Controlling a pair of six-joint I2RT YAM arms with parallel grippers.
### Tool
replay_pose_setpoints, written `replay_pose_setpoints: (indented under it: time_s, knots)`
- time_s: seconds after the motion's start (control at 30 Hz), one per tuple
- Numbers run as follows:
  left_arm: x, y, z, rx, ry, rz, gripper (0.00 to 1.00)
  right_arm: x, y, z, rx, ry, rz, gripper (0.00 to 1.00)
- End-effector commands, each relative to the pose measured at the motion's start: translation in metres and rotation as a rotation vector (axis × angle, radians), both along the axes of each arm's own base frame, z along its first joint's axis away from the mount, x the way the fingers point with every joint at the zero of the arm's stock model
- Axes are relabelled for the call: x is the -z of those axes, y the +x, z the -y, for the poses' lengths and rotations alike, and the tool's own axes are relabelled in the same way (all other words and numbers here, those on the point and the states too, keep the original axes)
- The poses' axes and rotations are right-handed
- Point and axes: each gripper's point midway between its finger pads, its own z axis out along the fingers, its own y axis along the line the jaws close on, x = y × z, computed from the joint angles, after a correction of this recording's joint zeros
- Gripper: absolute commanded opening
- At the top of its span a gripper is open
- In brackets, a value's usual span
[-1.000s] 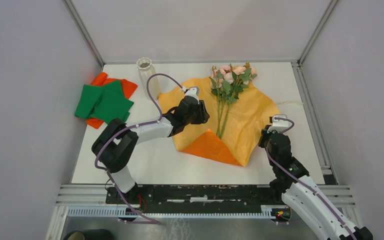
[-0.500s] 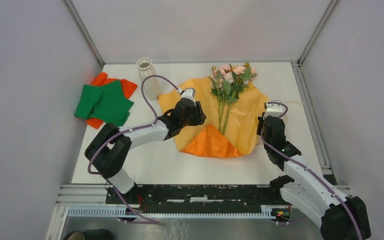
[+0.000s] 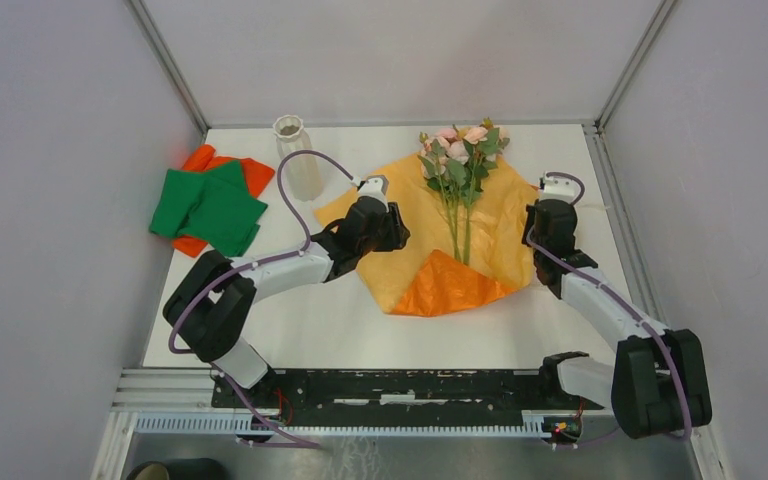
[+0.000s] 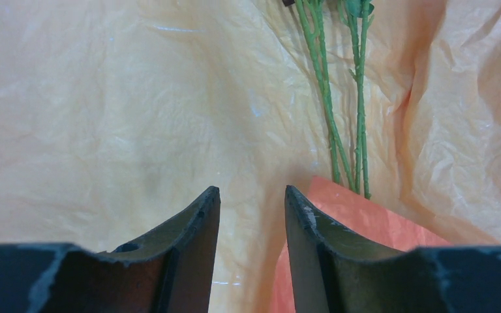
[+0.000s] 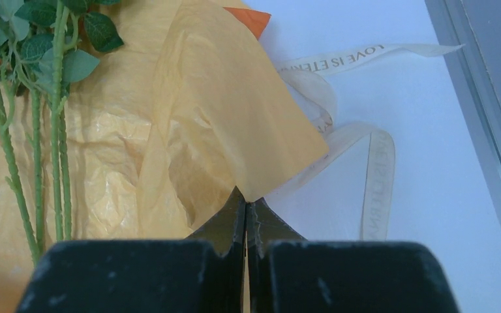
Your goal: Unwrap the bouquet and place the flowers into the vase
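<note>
The bouquet lies unwrapped: its orange paper is spread flat with the paler side up, and one bright orange flap is folded over at the near edge. The flowers lie on it with their stems pointing toward me. My left gripper hovers open over the paper, left of the stems, with nothing between its fingers. My right gripper is shut on the paper's right corner. The vase stands upright at the far left of the paper.
A green cloth lies over an orange cloth at the table's left edge. A loose pale printed ribbon curls on the white table just right of the paper's corner. A metal frame rail borders the table on the right.
My right arm has swung away from me with the paper's right corner held in its shut gripper. The paper and flowers shifted right. My left gripper edged slightly left.
</note>
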Motion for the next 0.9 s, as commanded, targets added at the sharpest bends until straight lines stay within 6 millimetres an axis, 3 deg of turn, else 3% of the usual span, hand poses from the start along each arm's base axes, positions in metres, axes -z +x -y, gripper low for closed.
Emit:
replay_pose_setpoints:
  time_s: [0.0, 0.13, 0.23, 0.33, 0.47, 0.67, 0.77, 0.87]
  knots:
    - [-0.015, 0.001, 0.000, -0.017, -0.024, 0.037, 0.48, -0.027, 0.035, 0.004, 0.016, 0.033, 0.075, 0.00]
    - [-0.013, 0.000, -0.002, -0.016, -0.021, 0.035, 0.48, -0.021, 0.042, 0.005, 0.017, 0.028, 0.036, 0.02]
    - [-0.013, 0.001, -0.005, -0.027, -0.015, 0.042, 0.48, -0.027, 0.033, -0.002, -0.016, 0.059, 0.076, 0.44]
    - [-0.009, 0.001, -0.001, -0.019, -0.022, 0.032, 0.48, -0.056, 0.016, -0.001, -0.016, 0.068, 0.192, 0.64]
    - [0.002, 0.007, 0.013, 0.000, -0.040, 0.002, 0.48, -0.093, -0.004, -0.003, -0.023, 0.074, 0.312, 0.67]
    - [0.018, 0.025, 0.044, 0.054, -0.051, -0.043, 0.48, -0.138, -0.021, -0.026, -0.147, 0.122, 0.457, 0.67]
    - [0.026, 0.019, 0.074, 0.155, -0.119, -0.092, 0.48, -0.144, -0.021, -0.030, -0.171, 0.121, 0.456, 0.67]
    - [0.025, -0.010, 0.101, 0.233, -0.161, -0.109, 0.47, -0.134, -0.014, -0.034, -0.189, 0.119, 0.412, 0.67]
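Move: About 4 cm ahead of the left hand, 12 cm to its right and 9 cm below lie the flower stems; the orange flap is 6 cm back and 9 cm right. The right hand already grips the wrapping paper's right corner between shut fingers, about to lay it out some 3 cm farther forward. From the right hand, the stems lie roughly 4 cm ahead and 15 cm left, the ribbon about 6 cm ahead and 8 cm right, both some 10 cm below. Drawing the pinched paper corner about 3 cm forward, the right hand opens its fingers and lets it go, then pulls back some 5 cm and rises nearly 14 cm, its fingers tipping up about 25 degrees. The left hand lingers, then late on sinks and travels right towards the stems, about 5 cm each way and slightly forward, fingers staying half open, with no touch to be seen. ##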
